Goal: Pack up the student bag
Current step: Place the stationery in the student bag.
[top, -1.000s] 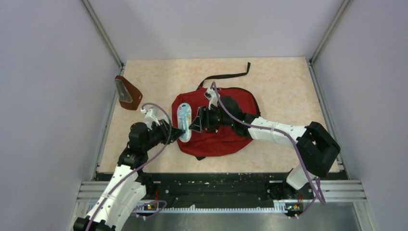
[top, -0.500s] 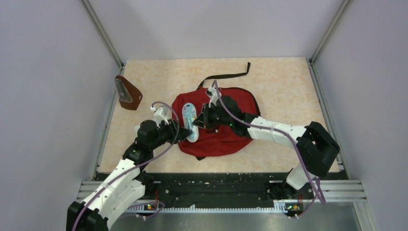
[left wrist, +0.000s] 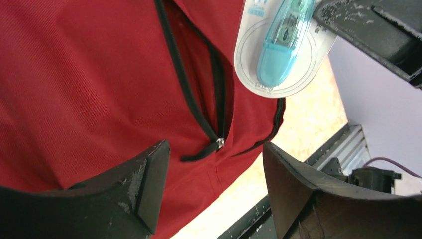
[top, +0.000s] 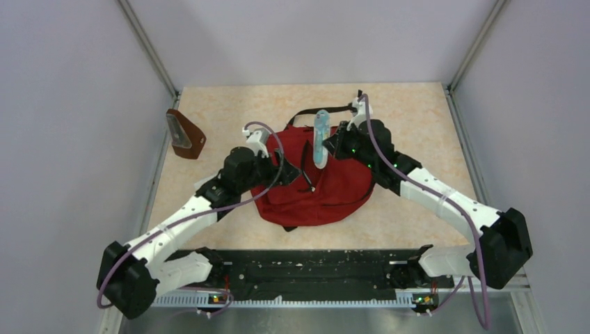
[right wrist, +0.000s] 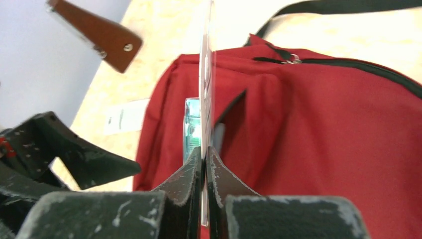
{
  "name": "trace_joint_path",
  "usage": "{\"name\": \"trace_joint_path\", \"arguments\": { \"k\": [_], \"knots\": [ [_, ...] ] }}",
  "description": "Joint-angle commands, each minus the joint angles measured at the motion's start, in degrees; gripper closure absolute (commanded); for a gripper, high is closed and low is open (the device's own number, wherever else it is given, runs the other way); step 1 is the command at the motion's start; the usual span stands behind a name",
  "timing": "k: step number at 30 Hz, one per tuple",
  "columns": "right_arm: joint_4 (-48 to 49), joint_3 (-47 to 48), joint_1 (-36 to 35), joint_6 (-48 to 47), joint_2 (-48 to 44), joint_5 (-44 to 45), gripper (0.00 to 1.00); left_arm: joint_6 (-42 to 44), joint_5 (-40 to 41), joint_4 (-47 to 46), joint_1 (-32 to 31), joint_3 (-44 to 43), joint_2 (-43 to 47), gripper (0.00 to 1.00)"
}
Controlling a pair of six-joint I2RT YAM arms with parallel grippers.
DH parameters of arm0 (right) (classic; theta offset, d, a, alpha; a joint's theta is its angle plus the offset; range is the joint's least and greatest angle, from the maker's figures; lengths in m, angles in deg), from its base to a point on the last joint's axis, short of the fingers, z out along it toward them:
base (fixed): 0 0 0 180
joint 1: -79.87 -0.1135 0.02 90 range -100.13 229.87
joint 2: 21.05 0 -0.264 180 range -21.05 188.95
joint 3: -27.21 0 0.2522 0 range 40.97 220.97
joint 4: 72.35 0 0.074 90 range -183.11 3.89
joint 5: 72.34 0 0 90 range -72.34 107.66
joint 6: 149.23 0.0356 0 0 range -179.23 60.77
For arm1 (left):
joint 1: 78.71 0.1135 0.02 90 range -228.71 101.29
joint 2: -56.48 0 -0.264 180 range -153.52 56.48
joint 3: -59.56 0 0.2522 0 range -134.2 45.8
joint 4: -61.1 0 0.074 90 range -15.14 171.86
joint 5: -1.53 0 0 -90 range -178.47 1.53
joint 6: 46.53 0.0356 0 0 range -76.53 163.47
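The student bag [top: 327, 198] lies flat mid-table, dark red, its black zipper [left wrist: 185, 79] partly unzipped with the pull [left wrist: 219, 143] in the left wrist view. A blister pack with a turquoise correction-tape roller [top: 320, 138] [left wrist: 282, 42] hangs upright above the bag's far part. My right gripper [top: 328, 145] [right wrist: 205, 155] is shut on the pack's card edge [right wrist: 205, 74]. My left gripper [top: 302, 172] [left wrist: 215, 177] hovers open over the bag [left wrist: 74, 79], nothing between its fingers [left wrist: 147, 181].
A small brown wedge-shaped pouch [top: 185, 136] [right wrist: 99, 36] stands near the left wall. The bag's black strap [top: 325, 109] trails toward the back of the table. A white paper label [right wrist: 123, 119] lies on the table left of the bag [right wrist: 328, 124].
The right gripper shut on the pack and lifted it upright toward the back. The left gripper let go of it, opened, and reached farther over the bag.
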Motion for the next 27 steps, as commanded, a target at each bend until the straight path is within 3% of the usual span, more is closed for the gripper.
{"name": "trace_joint_path", "arguments": {
  "k": [1, 11, 18, 20, 27],
  "knots": [
    [-3.7, -1.6, 2.8, -3.5, -1.6, -0.8, 1.00, 2.7, 10.0, 4.7, -4.2, -9.4, -7.9, 0.26],
    [-0.2, -2.9, 4.4, -3.6, 0.5, -7.7, 1.00, 5.3, 21.7, 11.2, -7.8, -18.8, -21.0, 0.26],
    [2.9, -3.7, 6.0, -0.8, 4.7, -12.9, 1.00, 6.5, 23.5, 9.4, -8.0, -21.2, -26.3, 0.29],
    [3.4, -4.0, 6.1, 0.0, 5.5, -14.2, 1.00, 7.0, 23.4, 9.3, -8.0, -22.2, -27.9, 0.34],
    [1.3, -4.8, 6.1, 2.3, 7.5, -16.8, 1.00, 8.4, 26.2, 10.8, -8.0, -24.0, -30.5, 0.72]
  ]
}}
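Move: Ahead of the left hand by some 8 cm, about 3 cm to its right and 8 cm lower, runs the bag's pocket edge with its zip; the zip pull lies roughly 2 cm ahead, 5 cm right and 9 cm below. The correction tape pack is about 6 cm ahead of this hand, 8 cm right and 5 cm higher, held in the right hand. From the right hand, the pocket mouth lies some 1 cm ahead, 5 cm left and 13 cm below. Reaching forward and slightly right, then also down, the left hand goes about 7 cm each way to the zipped pocket edge, rolling some 25 degrees left side up; its open fingers partly close around the edge near the end. The right hand keeps the pack pinched and lowers it about 7.5 cm towards the pocket mouth, swinging 2 cm right and back, its fingers tipping further down. ##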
